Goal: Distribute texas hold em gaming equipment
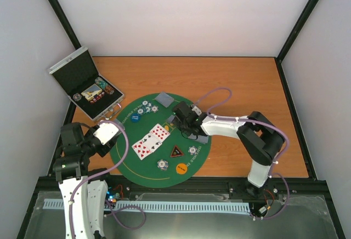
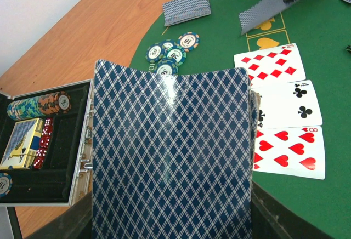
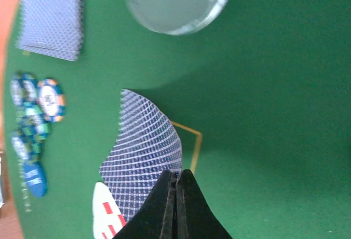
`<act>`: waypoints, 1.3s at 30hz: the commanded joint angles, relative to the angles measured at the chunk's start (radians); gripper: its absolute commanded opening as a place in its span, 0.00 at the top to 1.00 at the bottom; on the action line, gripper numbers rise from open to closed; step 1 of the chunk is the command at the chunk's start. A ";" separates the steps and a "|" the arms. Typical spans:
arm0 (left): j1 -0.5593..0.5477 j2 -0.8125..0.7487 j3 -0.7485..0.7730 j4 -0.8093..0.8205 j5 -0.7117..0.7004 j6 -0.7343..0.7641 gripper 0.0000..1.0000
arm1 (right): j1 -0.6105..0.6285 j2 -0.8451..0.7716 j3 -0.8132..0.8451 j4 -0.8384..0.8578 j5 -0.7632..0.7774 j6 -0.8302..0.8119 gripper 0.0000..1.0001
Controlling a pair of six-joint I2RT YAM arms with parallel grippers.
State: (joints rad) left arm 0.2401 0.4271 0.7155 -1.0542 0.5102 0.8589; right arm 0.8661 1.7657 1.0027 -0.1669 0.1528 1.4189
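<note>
My left gripper holds a deck of blue-patterned playing cards at the mat's left edge; the deck hides its fingertips. Three face-up cards lie side by side on the round green mat. My right gripper is shut on one bent, face-down card held over the mat's middle. A stack of chips, a small face-down card pile, a blue disc and a clear disc lie nearby. A black triangle marker and an orange disc sit near the mat's front.
The open silver case sits at the back left off the mat, with chips, a card box and red dice inside. More chips lie on the mat's front half. Another face-down card lies under the right arm.
</note>
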 commanded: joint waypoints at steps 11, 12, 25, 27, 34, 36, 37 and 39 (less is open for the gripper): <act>-0.001 -0.011 0.012 0.019 0.024 0.017 0.49 | 0.028 0.103 0.051 -0.045 -0.033 0.121 0.97; -0.001 -0.011 0.013 0.019 0.025 0.017 0.49 | 0.029 0.109 0.055 -0.044 -0.036 0.124 0.97; -0.001 -0.008 0.012 0.016 0.025 0.020 0.49 | 0.044 0.161 0.085 -0.048 -0.074 0.142 0.97; -0.001 -0.008 0.012 0.017 0.026 0.021 0.49 | 0.047 0.158 0.080 -0.045 -0.080 0.148 0.97; -0.001 -0.006 0.014 0.016 0.025 0.020 0.49 | 0.048 0.153 0.057 -0.020 -0.127 0.163 0.84; -0.001 -0.006 0.015 0.015 0.026 0.020 0.49 | 0.048 0.150 0.052 -0.017 -0.136 0.168 0.80; -0.001 -0.005 0.014 0.015 0.025 0.020 0.49 | 0.048 0.147 0.049 -0.015 -0.137 0.168 0.78; -0.001 -0.008 0.014 0.016 0.026 0.020 0.49 | 0.048 0.137 0.041 -0.011 -0.139 0.169 0.73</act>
State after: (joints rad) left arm 0.2401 0.4271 0.7155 -1.0542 0.5102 0.8589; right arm 0.9001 1.8973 1.0771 -0.1520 0.0406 1.5681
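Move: Low over the mat, the right hand holds a face-down card; the laying spot beside the row of open cards is about 6 cm to its left, 1 cm back and 4 cm below. At mat height too, the ten of diamonds lies roughly 7 cm left and 5 cm back, the clear disc 5 cm ahead and 3 cm right, the far card pair 9 cm ahead and 6 cm left. From the left hand that spot is some 18 cm right, 11 cm ahead, 18 cm down. Sinking about 3 cm and easing slightly back, the right hand brings the pinched card down to the mat, then slides left along it nearly 4 cm in all, towards the ten of diamonds. The wrist tips some 10 degrees farther down, and at the very end the shut fingers part a little at the card's right-hand edge. ##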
